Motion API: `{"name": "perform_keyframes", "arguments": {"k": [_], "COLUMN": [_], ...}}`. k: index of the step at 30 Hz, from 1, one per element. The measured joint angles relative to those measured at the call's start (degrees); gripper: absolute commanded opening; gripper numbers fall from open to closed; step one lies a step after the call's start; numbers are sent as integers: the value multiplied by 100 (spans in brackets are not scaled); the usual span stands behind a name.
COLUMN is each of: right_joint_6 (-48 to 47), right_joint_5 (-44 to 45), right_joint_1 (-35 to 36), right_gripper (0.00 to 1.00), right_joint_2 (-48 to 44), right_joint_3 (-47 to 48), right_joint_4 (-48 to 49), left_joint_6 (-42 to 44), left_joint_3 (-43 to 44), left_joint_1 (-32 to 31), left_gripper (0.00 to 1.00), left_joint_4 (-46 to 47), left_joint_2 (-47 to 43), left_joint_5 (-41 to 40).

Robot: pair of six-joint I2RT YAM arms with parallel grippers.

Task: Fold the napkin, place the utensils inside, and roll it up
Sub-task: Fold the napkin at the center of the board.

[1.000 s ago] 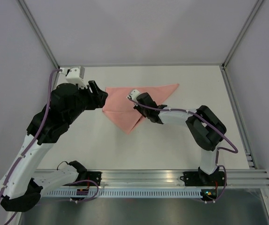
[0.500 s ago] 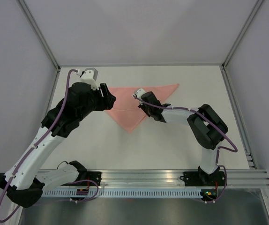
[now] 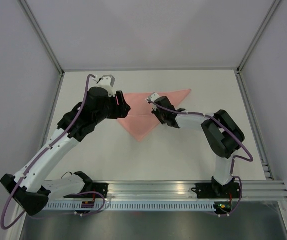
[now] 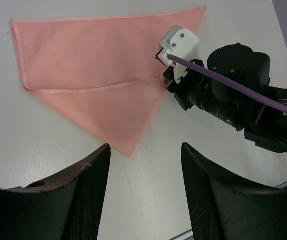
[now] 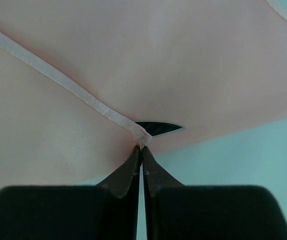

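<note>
The pale pink napkin (image 3: 143, 124) lies on the white table as a downward-pointing triangle with a folded flap across its upper part. My right gripper (image 3: 153, 105) is shut on the flap's hemmed corner near the napkin's right middle; in the right wrist view the jaws (image 5: 142, 148) pinch that corner of the napkin (image 5: 158, 60), lifted slightly off the layer below. My left gripper (image 3: 122, 104) hangs open above the napkin's left part. In its wrist view the wide-apart jaws (image 4: 146, 145) hold nothing, and the napkin (image 4: 93, 65) shows beyond them. No utensils are in view.
The table (image 3: 183, 155) is bounded by grey walls and slanted frame posts at the back corners. An aluminium rail (image 3: 183, 187) with both arm bases runs along the near edge. The right arm's forearm (image 4: 243, 75) lies just right of the napkin.
My left arm has swung right and down over the napkin's left corner. The right gripper has drawn the pinched corner a little right.
</note>
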Motion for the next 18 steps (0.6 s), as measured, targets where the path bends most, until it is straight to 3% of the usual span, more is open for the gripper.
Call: {"name": "perform_keyframes", "arguments": {"k": [3,6,9,18], "right_joint_6": [63,118,173,396], "right_joint_5": [-50,-98,-177,-669], "right_joint_1": [-44,-90,-140,-815], "right_gripper": [21,39,46,49], "right_joint_2": [0,0,0,39], "right_joint_3": [0,2,72,1248], "right_joint_4": [-55,-111,-258,-890], "left_joint_6": [0,0,0,0], "left_joint_3": [-74,-155,-219,-323], "left_joint_1": [0,0,0,0], "left_gripper": [64,64,64,65], "left_joint_4": [74,125,162,297], "left_joint_2": [50,68,85,164], "left_joint_5": [20,24,28,133]}}
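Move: Between the right fingers is the folded-over corner of the napkin. The napkin's far right corner, still flat, is about 13 cm ahead and 12 cm to the right, a centimetre lower. The knife, mostly under the folded flap, has its middle some 7 cm back and 8 cm left; the napkin's near tip is roughly 13 cm back and 12 cm left. From the left hand that far right corner lies about 25 cm ahead, 31 cm right and 27 cm below. Opening to about half, the right fingers let go of the folded corner while the hand stays nearly in place just above the board; then it lifts off and goes forward, about 5 cm up and 5 cm out with 2 cm to the right, towards the napkin's far right corner, tilting its left side up slightly. The open left hand sinks some 2.5 cm, still well above the napkin. ##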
